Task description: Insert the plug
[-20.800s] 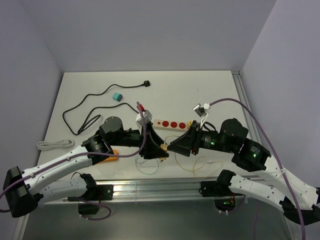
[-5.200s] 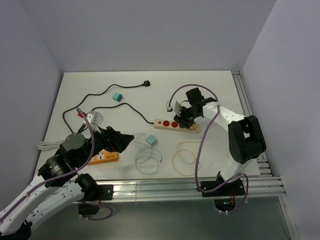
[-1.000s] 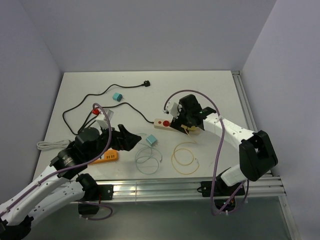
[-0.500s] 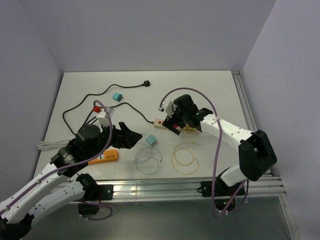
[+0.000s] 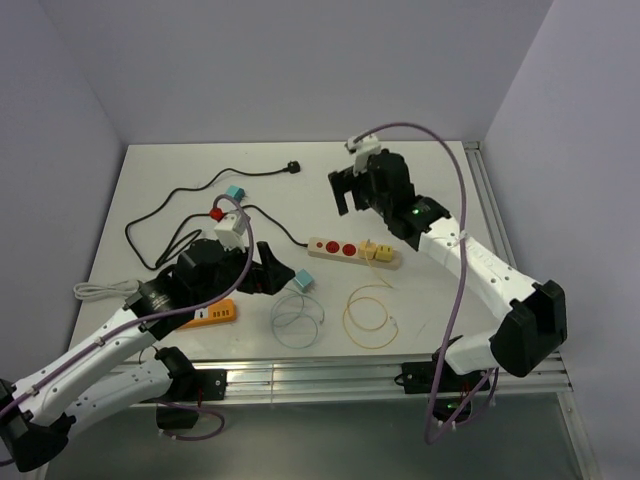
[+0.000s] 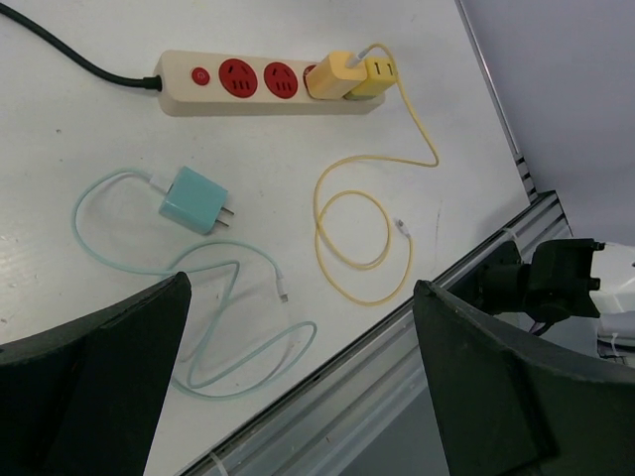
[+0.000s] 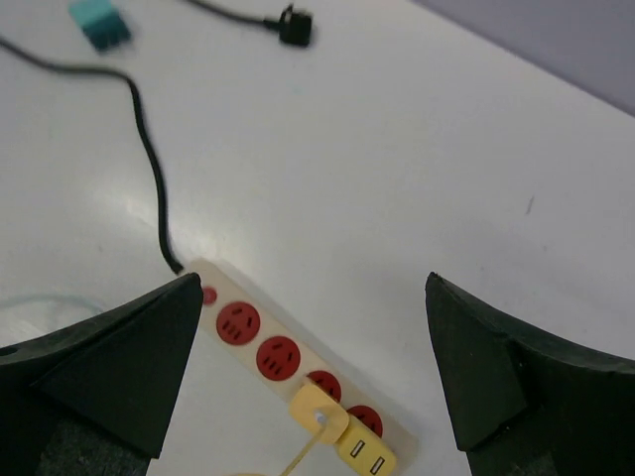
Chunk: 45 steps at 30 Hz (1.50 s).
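Note:
The beige power strip (image 5: 340,247) with red sockets lies mid-table, and a yellow plug (image 5: 368,249) and a yellow USB adapter (image 5: 385,256) sit in its right-end sockets. The left wrist view shows the strip (image 6: 238,79) and the plug (image 6: 332,74), whose yellow cable (image 6: 362,233) loops toward the near edge. A teal charger (image 5: 303,280) lies loose beside the strip. My right gripper (image 5: 352,197) hangs open above and behind the strip (image 7: 273,357), holding nothing. My left gripper (image 5: 278,275) is open just left of the teal charger (image 6: 196,199).
A black cord runs from the strip to a black plug (image 5: 292,167) at the back. A teal block (image 5: 235,192) lies near it. An orange device (image 5: 208,315) and a white cable bundle (image 5: 100,290) sit at the left. The table's metal rail (image 5: 320,378) runs along the near edge.
My right gripper has lifted off the strip and drawn back toward the far side, uncovering the yellow plug seated in it. My left arm has moved right toward the teal charger.

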Tool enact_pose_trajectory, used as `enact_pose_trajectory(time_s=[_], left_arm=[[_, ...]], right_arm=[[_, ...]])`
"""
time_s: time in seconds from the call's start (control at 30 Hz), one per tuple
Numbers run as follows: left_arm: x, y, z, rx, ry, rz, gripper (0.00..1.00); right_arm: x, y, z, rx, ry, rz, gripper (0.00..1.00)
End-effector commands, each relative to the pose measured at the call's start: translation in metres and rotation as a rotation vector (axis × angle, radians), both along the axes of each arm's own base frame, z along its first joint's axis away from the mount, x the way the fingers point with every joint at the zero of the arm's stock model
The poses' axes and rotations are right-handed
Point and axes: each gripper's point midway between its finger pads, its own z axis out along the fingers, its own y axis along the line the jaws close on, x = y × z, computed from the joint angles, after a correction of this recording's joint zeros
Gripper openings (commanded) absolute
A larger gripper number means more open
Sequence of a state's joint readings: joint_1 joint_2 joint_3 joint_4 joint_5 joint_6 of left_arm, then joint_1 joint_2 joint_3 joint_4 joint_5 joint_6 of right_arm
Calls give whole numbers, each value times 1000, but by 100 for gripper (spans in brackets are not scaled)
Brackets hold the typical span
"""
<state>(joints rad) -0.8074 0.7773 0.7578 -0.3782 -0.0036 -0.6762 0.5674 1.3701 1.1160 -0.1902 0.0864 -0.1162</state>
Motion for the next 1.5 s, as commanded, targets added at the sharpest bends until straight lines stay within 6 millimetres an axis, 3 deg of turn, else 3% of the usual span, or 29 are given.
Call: enact_pose_trajectory(time_s=[0.0,0.03,0.13,0.3,0.53,0.57,0.63,0.73,0.93,1.2,1.47], left_arm=[[6,-7,31,-65,-62,-7,100],[6,-8,34,-79,-66,-4,100],[10,3,52,-149,-113,66,99],[8,28,61,-206,-139,179,98],[-2,58,74,-274,-192,256,97],[-3,59,75,-274,-193,259,97],[-4,63,77,-272,-199,264,97],[-7,65,76,-257,-189,261,97],[-9,64,70,-252,-183,247,98],[-9,58,67,-246,-172,223,98],[-10,55,64,-245,-156,217,98]], right_arm=[[3,-21,59,147,13,-231,100],[0,-16,66,157,36,-212,100],[-13,-4,28,90,185,-116,100],[-31,26,-4,131,276,16,100],[-62,97,-39,133,360,154,90],[-66,106,-54,116,398,161,86],[-74,122,-65,105,441,194,81],[-77,128,-103,34,507,157,74],[-93,141,-134,-7,552,167,68],[-101,150,-162,-77,588,160,66],[-96,137,-183,-176,560,81,66]])
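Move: The teal plug lies some 12 cm back, 14 cm to the left and about 21 cm below the empty right hand. The middle of the power strip is about 4 cm back, 1 cm left and 21 cm below that hand; the corded yellow plug seated in it is about 4 cm back, 2 cm right and 19 cm below. From the left hand the teal plug is roughly 8 cm ahead, 4 cm right and 21 cm below. The right hand first hops up about 8 cm, then swings back from over the strip in one sweep, down, left and back to the teal plug, ending about 20 cm lower than it began, with the fingers tipped some 35 degrees further down and narrowed by about a third so that they straddle the plug's body without shutting on it. Meanwhile the empty left hand clears out of the way, up and to its left away from the teal plug, turning a little counter-clockwise with its fingers still wide open. ##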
